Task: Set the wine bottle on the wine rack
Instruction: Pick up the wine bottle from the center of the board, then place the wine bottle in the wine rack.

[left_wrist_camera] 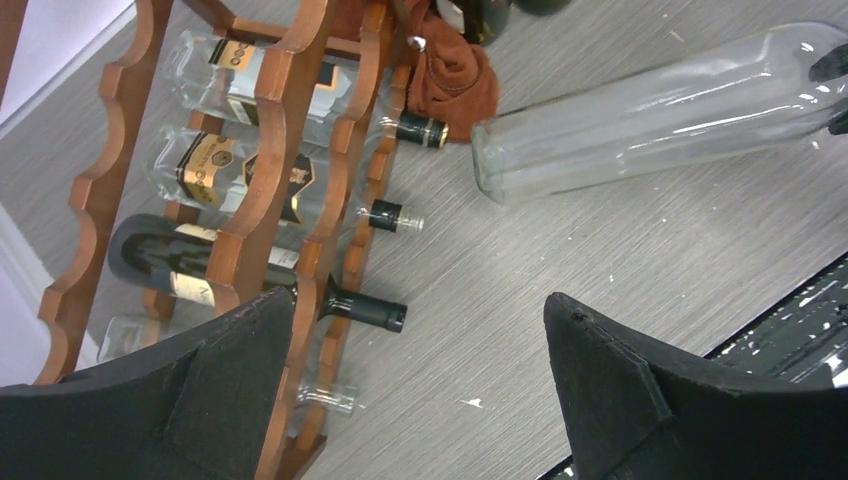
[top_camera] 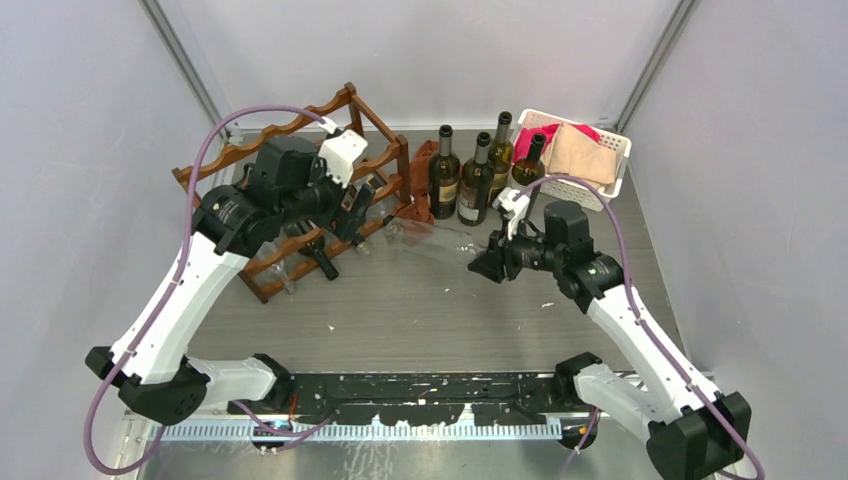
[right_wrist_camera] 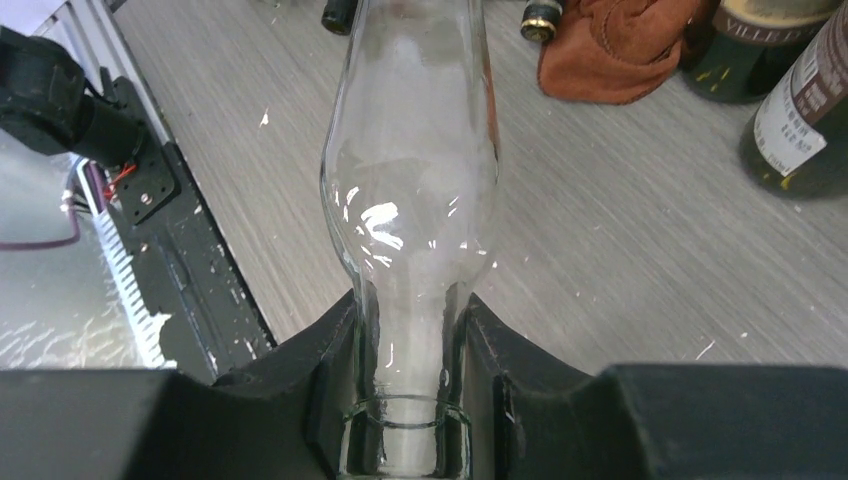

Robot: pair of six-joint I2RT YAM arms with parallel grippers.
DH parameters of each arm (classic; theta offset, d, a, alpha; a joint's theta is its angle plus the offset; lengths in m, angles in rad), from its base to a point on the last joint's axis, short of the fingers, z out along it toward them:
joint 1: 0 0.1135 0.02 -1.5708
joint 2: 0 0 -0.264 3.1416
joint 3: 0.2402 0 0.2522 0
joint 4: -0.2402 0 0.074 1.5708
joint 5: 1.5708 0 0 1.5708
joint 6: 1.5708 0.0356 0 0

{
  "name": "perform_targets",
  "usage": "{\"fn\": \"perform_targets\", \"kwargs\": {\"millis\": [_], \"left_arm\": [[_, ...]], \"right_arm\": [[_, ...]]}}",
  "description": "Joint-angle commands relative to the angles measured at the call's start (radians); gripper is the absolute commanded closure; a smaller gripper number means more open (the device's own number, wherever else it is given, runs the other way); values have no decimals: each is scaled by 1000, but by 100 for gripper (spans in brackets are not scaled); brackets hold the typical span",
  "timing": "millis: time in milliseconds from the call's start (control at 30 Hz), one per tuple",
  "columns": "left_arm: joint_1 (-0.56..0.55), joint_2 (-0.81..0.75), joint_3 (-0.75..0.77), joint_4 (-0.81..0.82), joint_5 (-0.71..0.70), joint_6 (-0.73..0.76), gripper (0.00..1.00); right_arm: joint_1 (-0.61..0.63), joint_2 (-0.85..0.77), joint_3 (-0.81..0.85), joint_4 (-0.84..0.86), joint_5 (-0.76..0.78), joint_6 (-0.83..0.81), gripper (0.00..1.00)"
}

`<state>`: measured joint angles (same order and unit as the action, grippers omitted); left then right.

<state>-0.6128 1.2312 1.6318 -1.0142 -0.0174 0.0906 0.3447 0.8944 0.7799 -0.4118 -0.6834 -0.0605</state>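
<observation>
The wine bottle point(right_wrist_camera: 410, 150) is clear glass and lies roughly level, its base pointing left toward the wine rack point(top_camera: 300, 123). My right gripper point(right_wrist_camera: 415, 335) is shut on its neck, right of the table's middle point(top_camera: 488, 262). In the left wrist view the wine bottle point(left_wrist_camera: 650, 110) sits at the upper right, apart from the wine rack point(left_wrist_camera: 290, 110). The dark reddish-brown rack stands at the back left and holds several bottles, necks sticking out. My left gripper point(left_wrist_camera: 415, 330) hangs open and empty just in front of the rack point(top_camera: 352, 218).
Several dark bottles point(top_camera: 475, 185) stand at the back centre. A white basket point(top_camera: 612, 165) with cloths sits at the back right. A brown cloth point(left_wrist_camera: 455, 75) lies between the rack and the standing bottles. White walls close in both sides.
</observation>
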Motion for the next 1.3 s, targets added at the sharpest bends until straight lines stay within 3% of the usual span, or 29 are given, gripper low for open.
{"fn": "perform_targets", "kwargs": {"millis": [0, 433, 967, 1267], "left_arm": [[9, 13, 67, -14, -75, 28, 6], [101, 93, 129, -3, -40, 85, 6], [163, 122, 152, 23, 8, 76, 7], [187, 109, 136, 67, 43, 53, 7]], "right_arm": [[54, 46, 98, 247, 90, 70, 99], [133, 200, 160, 431, 248, 133, 99], [188, 356, 228, 565, 312, 159, 99], [281, 462, 190, 788, 451, 122, 99]]}}
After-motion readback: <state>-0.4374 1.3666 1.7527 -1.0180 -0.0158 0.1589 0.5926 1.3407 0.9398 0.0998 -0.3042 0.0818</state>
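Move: The right hand already holds the clear wine bottle by its neck, base pointing left; the rack's right-end slots lie about 24 cm ahead, 26 cm to its left and 7 cm lower. The brown cloth is roughly 30 ahead and 15 left, down on the table, and the nearest dark bottle some 25 ahead and 9 left. From the open left hand, those slots are about 17 cm ahead, 3 right and 20 below. The right hand carries the neck-held bottle 14 cm forward-left towards the rack; the open left moves 7 cm forward-left. ##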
